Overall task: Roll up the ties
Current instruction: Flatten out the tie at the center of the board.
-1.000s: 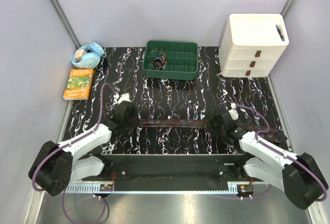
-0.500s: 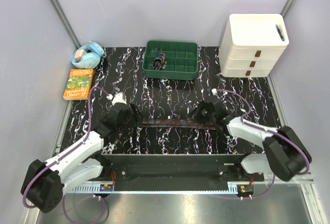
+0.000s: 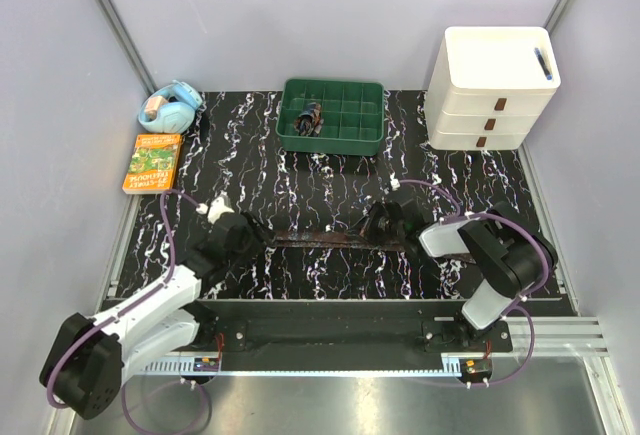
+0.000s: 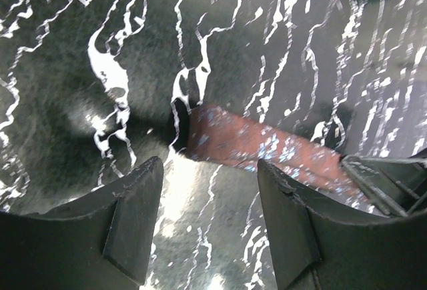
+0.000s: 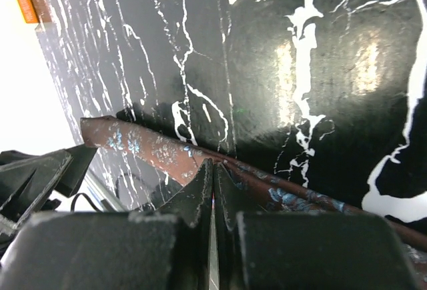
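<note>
One dark brown tie [image 3: 320, 238] with a reddish pattern lies flat, left to right, on the black marbled table [image 3: 330, 180] between the two arms. My left gripper [image 3: 243, 237] is open just short of the tie's left end. In the left wrist view the tie's end [image 4: 247, 140] lies on the table just ahead of the open gripper [image 4: 210, 167], touching neither finger. My right gripper [image 3: 383, 225] is shut on the tie's right part. The right wrist view shows the gripper [image 5: 213, 165] pinching the cloth [image 5: 143, 145].
A green divided tray [image 3: 333, 115] at the back holds a small dark bundle [image 3: 309, 118]. White drawers [image 3: 493, 88] stand at the back right. A blue tape dispenser [image 3: 170, 106] and a book [image 3: 153, 162] lie at the back left.
My right gripper has moved left along the tie, drawing its right part inward, so the tie spans less of the table. My left gripper has shifted slightly left.
</note>
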Robot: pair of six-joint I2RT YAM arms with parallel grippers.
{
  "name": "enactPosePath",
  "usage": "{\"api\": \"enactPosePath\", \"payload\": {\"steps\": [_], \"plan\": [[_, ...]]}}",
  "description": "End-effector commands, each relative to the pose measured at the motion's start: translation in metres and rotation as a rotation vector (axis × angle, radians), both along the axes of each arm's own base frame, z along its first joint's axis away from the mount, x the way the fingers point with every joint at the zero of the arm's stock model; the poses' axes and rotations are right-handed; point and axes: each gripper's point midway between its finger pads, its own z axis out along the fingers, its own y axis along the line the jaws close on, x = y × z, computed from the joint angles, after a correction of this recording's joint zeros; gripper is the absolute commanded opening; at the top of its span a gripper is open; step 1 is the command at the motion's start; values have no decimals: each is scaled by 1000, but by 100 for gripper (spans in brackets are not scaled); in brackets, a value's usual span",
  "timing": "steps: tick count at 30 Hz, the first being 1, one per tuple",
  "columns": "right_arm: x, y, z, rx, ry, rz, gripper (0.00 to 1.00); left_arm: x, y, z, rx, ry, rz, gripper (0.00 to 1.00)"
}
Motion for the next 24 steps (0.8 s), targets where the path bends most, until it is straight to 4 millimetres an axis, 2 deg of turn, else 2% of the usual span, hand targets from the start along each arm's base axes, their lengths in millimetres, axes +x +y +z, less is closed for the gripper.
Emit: {"api": "enactPosePath", "payload": {"steps": [1,4,9,12,16,20,24], "plan": [[0,6,7,50,-36,22,3,14,-5,6,-80,-74,41,61],[-7,2,1,45,-23,18,3,14,-12,6,-130,-80,30,60],[-13,-3,-10,39,-13,13,1,12,-9,-7,-120,-28,67,56],[-15,-2,-11,52,-12,19,1,16,-9,-7,-109,-39,69,53],[-15,-2,-13,55,-11,21,0,22,-5,-3,-64,-52,73,41],[-16,-2,-12,56,-14,24,0,25,-1,-6,-33,-49,86,38],[-19,-2,-16,56,-8,31,0,32,-2,-5,-13,-65,80,29]]}}
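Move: The tie's left end lies just under the left hand's open fingers, about 1 cm ahead, 1 cm to their right and 3 cm below. From there the tie runs off to the right. The right fingertips rest on it some 20 cm to the left hand's right, level with it. The green box stands about 32 cm ahead and 14 cm right of the left hand. From the right hand, the tie's left end is roughly 20 cm to the left and 1 cm below. Over the tie's left end the left hand sinks nearly straight down, about 3 cm, its fingers narrowing from well open to about half that gap around the tip, the right finger coming onto the tie's near edge. The right hand keeps its shut fingertips on the tie farther along, easing back about 1 cm. ##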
